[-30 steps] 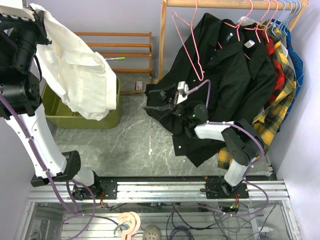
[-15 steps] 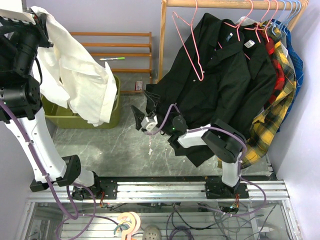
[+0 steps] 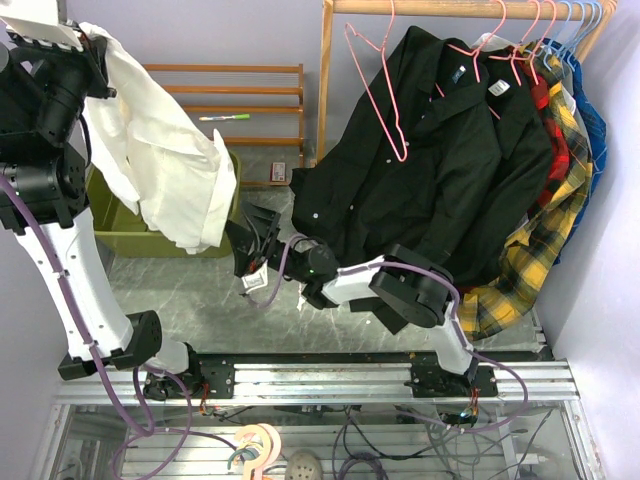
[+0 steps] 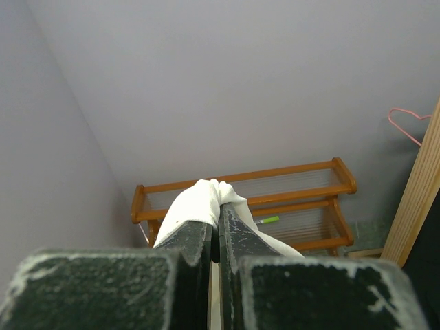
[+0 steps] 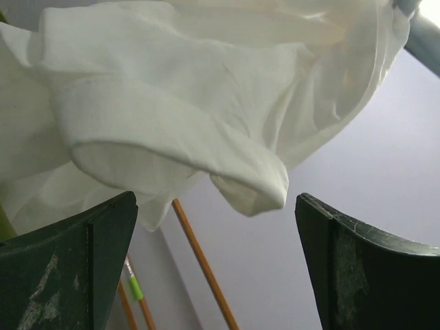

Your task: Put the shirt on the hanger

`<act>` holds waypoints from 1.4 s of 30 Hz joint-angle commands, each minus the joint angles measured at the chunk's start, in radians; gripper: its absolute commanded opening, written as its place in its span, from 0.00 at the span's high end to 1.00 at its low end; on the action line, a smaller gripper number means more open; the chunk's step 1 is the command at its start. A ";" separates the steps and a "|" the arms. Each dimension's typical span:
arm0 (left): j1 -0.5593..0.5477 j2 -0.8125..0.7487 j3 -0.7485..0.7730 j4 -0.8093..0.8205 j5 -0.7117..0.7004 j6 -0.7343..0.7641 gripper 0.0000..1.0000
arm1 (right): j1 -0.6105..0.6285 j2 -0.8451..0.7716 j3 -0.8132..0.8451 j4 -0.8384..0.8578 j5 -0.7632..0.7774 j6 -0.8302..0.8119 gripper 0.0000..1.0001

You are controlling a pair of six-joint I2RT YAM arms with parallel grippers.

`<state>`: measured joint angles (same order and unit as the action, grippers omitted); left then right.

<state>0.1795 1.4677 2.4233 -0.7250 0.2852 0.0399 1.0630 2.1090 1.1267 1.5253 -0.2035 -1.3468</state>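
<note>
The white shirt hangs bunched from my left gripper, held high at the far left. In the left wrist view that gripper is shut on a fold of the shirt. My right gripper reaches left, low under the shirt's bottom edge, and stands open. Seen from the right wrist, a shirt cuff dangles just above the gap of the right gripper, and nothing is between its fingers. The pink hanger hangs empty on the wooden rail, in front of the black shirt; one of its shoulder ends shows at the left wrist view's right edge.
A black shirt, a yellow plaid shirt and light blue hangers fill the rail at the right. The rail's wooden post stands mid-back. A green bin sits under the white shirt, in front of a low wooden rack.
My right arm has swung left from in front of the black shirt to below the white shirt's hem. The left arm has shifted slightly, and the shirt swayed with it.
</note>
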 commanded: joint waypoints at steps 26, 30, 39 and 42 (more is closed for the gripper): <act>0.018 0.058 0.171 0.249 0.156 -0.181 0.93 | 0.130 -0.060 0.305 0.277 -0.186 -0.136 1.00; 0.075 0.076 0.207 0.460 0.231 -0.329 0.93 | 0.124 -0.113 0.423 0.171 -0.217 -0.112 1.00; 0.136 0.033 -0.066 1.291 0.325 -0.782 0.89 | 0.105 -0.183 0.621 -0.050 -0.342 -0.169 1.00; 0.138 0.076 0.012 1.353 0.285 -0.871 0.87 | 0.104 -0.225 0.680 -0.183 -0.348 -0.198 1.00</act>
<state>0.3035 1.5078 2.3760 0.2993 0.5739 -0.6197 1.1660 1.9404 1.7378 1.4628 -0.5056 -1.4956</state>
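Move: The white shirt already hangs from the left gripper; its nearest loose edge lies about 5 cm left of the open right hand, level with it fore and aft and some 3 cm higher. From the left hand that edge is roughly 18 cm right, 5 cm back and 30 cm down. The green basket lies about 23 cm left of the right hand, 18 cm ahead and 20 cm lower; the black shirts centre some 38 cm right, 18 cm ahead and 10 cm lower. The white shirt's loose edge is met by the right hand easing left and up a few cm, then pinched as those fingers shut from wide open. The right hand carries it up some 25 cm and back, its fingers tilting further upward, drifting right late on. The left, after a small dip forward, rises about 15 cm with its own grip, backing and turning clockwise as its fingertips tip upward. ##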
